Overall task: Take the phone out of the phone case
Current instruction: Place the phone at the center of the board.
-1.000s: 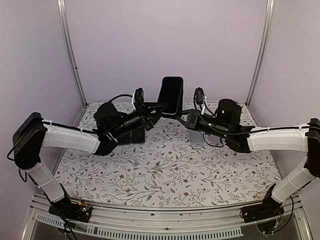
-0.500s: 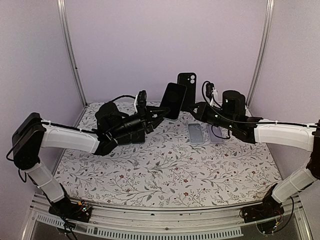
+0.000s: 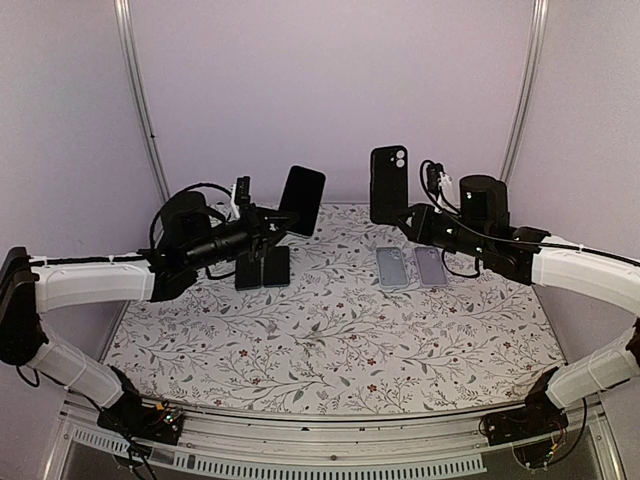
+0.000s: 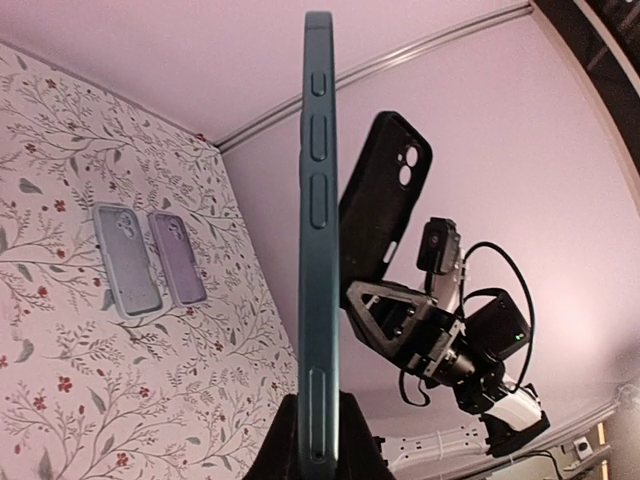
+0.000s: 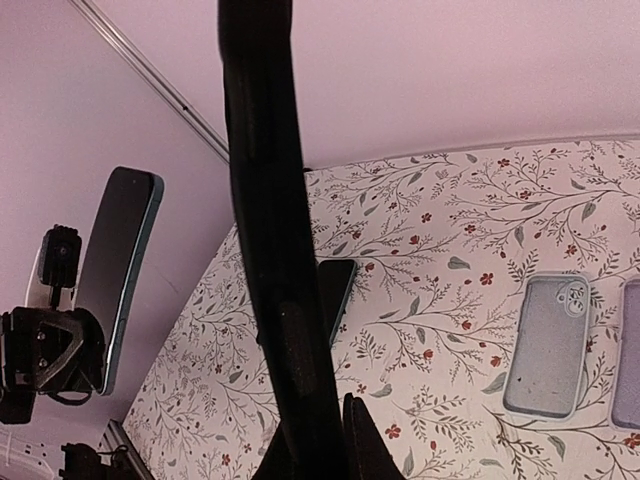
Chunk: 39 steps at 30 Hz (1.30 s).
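Observation:
The phone (image 3: 301,200), dark-screened with a teal rim, is held upright in the air at back left, with my left gripper (image 3: 283,222) shut on its lower end. The left wrist view shows its teal edge (image 4: 318,230) rising from between my left gripper's (image 4: 318,440) fingers. The black phone case (image 3: 388,185), camera cut-out at the top, is held upright apart from the phone, and my right gripper (image 3: 405,218) is shut on its lower part. From the right wrist, the case edge (image 5: 265,180) fills the middle, clamped in the right gripper (image 5: 320,440); the phone (image 5: 118,270) shows far left.
Two dark phones (image 3: 262,268) lie flat on the flowered table (image 3: 330,340) under the left gripper. A grey case (image 3: 392,267) and a purple case (image 3: 430,266) lie side by side below the right gripper. Metal frame posts (image 3: 140,100) stand at the back corners.
The grippers have pulled apart: the phone has gone left with the left gripper, and the black case has come off it and moved right with the right gripper.

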Motion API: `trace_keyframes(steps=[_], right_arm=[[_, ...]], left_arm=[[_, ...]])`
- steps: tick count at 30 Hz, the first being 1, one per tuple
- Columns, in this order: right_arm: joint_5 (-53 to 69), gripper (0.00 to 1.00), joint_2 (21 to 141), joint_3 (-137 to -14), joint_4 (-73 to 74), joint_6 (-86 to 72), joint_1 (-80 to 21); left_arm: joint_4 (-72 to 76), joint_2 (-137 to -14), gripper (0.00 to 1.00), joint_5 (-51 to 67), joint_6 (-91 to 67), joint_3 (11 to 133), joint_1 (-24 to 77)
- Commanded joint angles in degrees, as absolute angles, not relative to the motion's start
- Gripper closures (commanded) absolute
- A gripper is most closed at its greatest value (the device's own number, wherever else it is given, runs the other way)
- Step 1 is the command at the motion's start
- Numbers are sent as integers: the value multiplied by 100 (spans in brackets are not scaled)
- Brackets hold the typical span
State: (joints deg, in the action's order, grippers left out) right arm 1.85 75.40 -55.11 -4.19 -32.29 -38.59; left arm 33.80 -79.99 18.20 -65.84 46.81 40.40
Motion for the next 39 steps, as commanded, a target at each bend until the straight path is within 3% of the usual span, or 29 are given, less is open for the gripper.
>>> trace_keyframes(steps=[1,14,39], right_arm=[[35,100,7161,-5477,-120,-3012,-3838],[373,100,6921,-5539,245,-2783,-3818],[479,100,6588,-5414,470,-2758,-3812]], left_arm=[[2381,-7612,100,1636,-5832,4601,3609],[719,-7262,100,1592,-4857,4109,1957],[1346,-9271,100,2057,-3976,3979,548]])
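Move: My left hand still pinches the phone, freed from its case. Its goal, the empty table spot beside the laid-out phones, is about 18 cm left, 10 cm ahead and 29 cm below this hand. The nearer phone lies some 10 cm ahead and 10 cm left, the farther phone 10 cm ahead and 2 cm left, both 28 cm down. From my right hand that spot is roughly 48 cm left, 9 cm ahead and 27 cm below. I sweep my left hand briskly left and down, about 23 cm each way, and some 8 cm forward, carrying the phone to the empty spot left of the two phones. Meanwhile the hand turns some 25 degrees counter-clockwise, tips down and rolls its left side up; the fingers keep their pinch. My right hand, still gripping the black case, eases back about 3 cm and slightly up. ##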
